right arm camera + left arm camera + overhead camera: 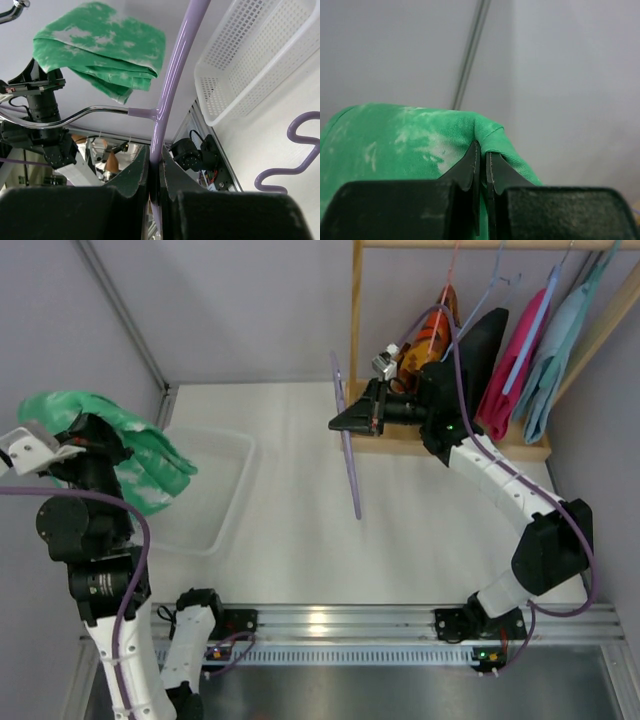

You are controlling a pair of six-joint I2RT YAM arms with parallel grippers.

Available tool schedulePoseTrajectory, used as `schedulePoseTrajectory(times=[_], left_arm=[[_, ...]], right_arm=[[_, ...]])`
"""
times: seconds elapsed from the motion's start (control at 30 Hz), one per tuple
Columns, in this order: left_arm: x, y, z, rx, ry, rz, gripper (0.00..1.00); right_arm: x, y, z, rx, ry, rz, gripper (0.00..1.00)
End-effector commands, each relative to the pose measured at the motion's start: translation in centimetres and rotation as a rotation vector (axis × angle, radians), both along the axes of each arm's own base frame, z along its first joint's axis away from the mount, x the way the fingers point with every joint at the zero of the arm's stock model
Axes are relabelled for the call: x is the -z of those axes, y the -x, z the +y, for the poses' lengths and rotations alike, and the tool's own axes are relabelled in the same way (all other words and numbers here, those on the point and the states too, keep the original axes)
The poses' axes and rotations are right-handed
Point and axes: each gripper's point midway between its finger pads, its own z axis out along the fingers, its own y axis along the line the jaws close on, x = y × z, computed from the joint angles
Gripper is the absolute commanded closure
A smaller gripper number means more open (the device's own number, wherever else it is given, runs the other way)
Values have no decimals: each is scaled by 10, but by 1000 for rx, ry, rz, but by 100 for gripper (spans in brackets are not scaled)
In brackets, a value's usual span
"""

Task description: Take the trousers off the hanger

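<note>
The green trousers (150,455) hang bunched from my left gripper (100,440) at the far left, beside and partly over the white basket. They are off the hanger. In the left wrist view the jaws of the left gripper (482,156) are shut on a fold of the green trousers (410,140). My right gripper (348,422) is shut on the bare lilac hanger (352,465), held in the air in front of the rack. In the right wrist view the right gripper (155,161) pinches the hanger's bar (175,75), and the trousers (105,45) show beyond it.
A white perforated basket (240,480) sits on the table at the left, also seen as the basket (260,55) in the right wrist view. A wooden rack (356,330) at the back right carries orange, black, pink and teal garments on hangers. The left arm's links (45,115) stand below the trousers.
</note>
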Motion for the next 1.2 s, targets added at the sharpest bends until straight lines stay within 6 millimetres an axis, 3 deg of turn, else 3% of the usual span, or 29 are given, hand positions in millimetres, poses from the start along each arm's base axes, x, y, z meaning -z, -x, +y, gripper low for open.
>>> schedulePoseTrajectory(times=[0.0, 0.33, 0.53, 0.63, 0.67, 0.87, 0.9, 0.93, 1.0, 1.07, 1.17], left_arm=[[-5, 8, 26, -146, 17, -32, 100], [97, -27, 52, -263, -25, 243, 100], [188, -105, 49, -156, -35, 484, 100], [211, -134, 48, -119, -52, 544, 100], [233, -150, 49, -107, -50, 604, 100], [277, -192, 56, -99, -63, 712, 99], [294, -199, 57, -92, -60, 758, 96], [298, -203, 57, -89, -59, 769, 93], [317, -211, 53, -63, -51, 812, 70], [320, -215, 48, -31, -46, 817, 47], [307, -216, 31, 56, -35, 768, 32]], right_arm=[[-22, 4, -2, -13, -23, -104, 100], [-43, 17, -4, -48, -23, -194, 100], [-57, 21, -14, 14, 8, -246, 100], [-66, 26, -20, 36, 13, -284, 100], [-68, 30, -22, 36, 14, -291, 100], [-78, 33, -31, 65, 29, -334, 100], [-78, 32, -33, 72, 35, -338, 100], [-79, 30, -35, 83, 39, -337, 100], [-85, 29, -39, 98, 44, -350, 100], [-92, 28, -41, 111, 44, -366, 100], [-97, 29, -45, 124, 50, -374, 100]])
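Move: Ahead and below lies the white basket, which the left hand, already clear of the hanger with the green trousers in its fingers, makes for: about 14 cm forward, 2 cm left and some 48 cm down. The purple hanger, still in the right hand, is roughly 37 cm right of the left hand, 8 cm ahead and 17 cm lower. From the right hand the basket lies about 37 cm left, 4 cm forward and 31 cm below. Lowering the pinched trousers into the basket, the left hand sinks some 34 cm, drifting a little left early on, then also reaching about 20 cm forward while tipping its fingers downward by nearly 50 degrees; near the bottom the fingers open wide on the cloth. The right hand keeps its grip on the purple hanger and later lifts it about 5 cm, easing slightly back and right. ##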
